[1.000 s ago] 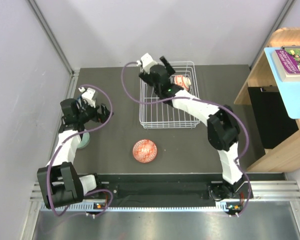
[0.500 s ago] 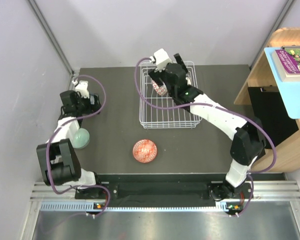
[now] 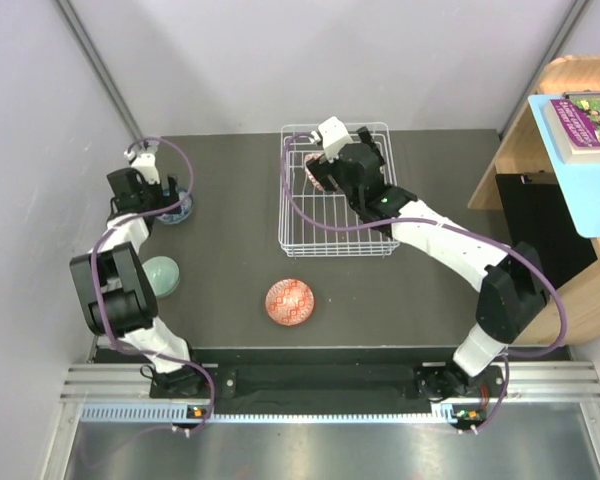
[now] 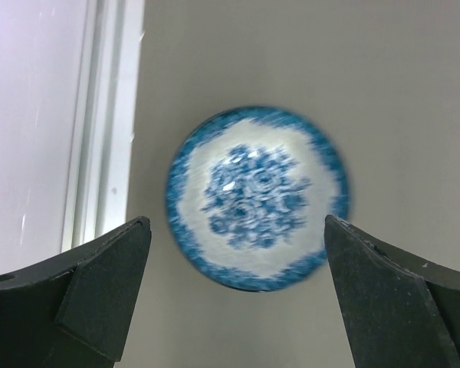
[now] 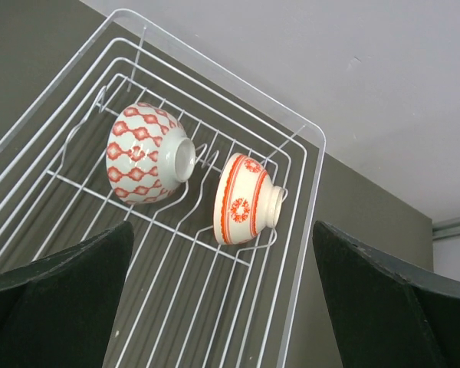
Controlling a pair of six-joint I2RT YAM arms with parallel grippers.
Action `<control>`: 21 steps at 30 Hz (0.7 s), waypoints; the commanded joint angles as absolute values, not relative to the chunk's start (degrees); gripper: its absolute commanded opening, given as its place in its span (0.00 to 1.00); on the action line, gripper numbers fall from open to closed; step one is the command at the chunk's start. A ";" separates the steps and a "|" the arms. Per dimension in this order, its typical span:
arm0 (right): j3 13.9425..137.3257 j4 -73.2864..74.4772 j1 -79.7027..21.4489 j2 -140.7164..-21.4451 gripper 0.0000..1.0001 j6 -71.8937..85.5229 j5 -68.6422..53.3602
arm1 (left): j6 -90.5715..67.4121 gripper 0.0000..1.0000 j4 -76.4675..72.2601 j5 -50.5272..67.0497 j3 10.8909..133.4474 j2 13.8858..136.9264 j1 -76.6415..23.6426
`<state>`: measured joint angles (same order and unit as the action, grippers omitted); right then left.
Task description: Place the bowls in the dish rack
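My left gripper [image 4: 237, 230] is open and hangs over a blue-and-white bowl [image 4: 257, 198], which stands upright on the dark table at the far left [image 3: 175, 207]. My right gripper [image 5: 223, 238] is open and empty above the white wire dish rack [image 5: 307, 176]. Two bowls rest on their sides among the prongs: one with red diamonds [image 5: 142, 165] and one with orange-red bands [image 5: 244, 201]. An orange-red patterned bowl [image 3: 291, 301] sits on the table in front of the rack [image 3: 290, 235]. A pale green bowl [image 3: 161, 272] lies at the left.
A wooden shelf unit [image 3: 540, 190] with a blue board and a book stands at the right. Grey walls close in the left and the back. A metal rail [image 4: 107, 115] runs along the table's left edge beside the blue bowl.
My left arm has swung back and left from the green bowl to above the blue-and-white bowl. My right gripper has shifted right over the rack, and the red-diamond bowl now stands free in the prongs.
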<state>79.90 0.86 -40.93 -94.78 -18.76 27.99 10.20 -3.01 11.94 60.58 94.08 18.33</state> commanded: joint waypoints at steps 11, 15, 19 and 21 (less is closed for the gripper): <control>79.89 -0.09 -39.81 -90.97 1.00 -14.33 25.31 | 12.13 0.81 -1.41 12.83 68.99 107.31 22.76; 80.24 -0.17 -39.82 -91.32 1.00 -13.71 24.87 | 12.22 0.59 -0.27 14.41 70.22 110.12 22.76; 81.12 2.19 -39.90 -91.41 1.00 -12.75 24.00 | 12.39 0.35 1.58 16.25 71.36 111.79 22.76; 81.56 3.07 -39.90 -91.41 1.00 -12.22 23.03 | 12.48 0.26 1.67 16.26 71.45 112.32 22.85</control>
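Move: The blue bowl, the left hand's target, lies about 10 cm below it, some 2 cm ahead and 1 cm to the right. The green bowl is roughly 16 cm nearer the base than the blue bowl and 4 cm to its left; the red patterned bowl is about 22 cm nearer and 27 cm to its right. From the right hand, the blue bowl lies some 39 cm left, 11 cm back and 24 cm below. The left hand sinks about 8 cm, edging 4 cm left, fingers closing most of the way astride the blue bowl's left rim. ##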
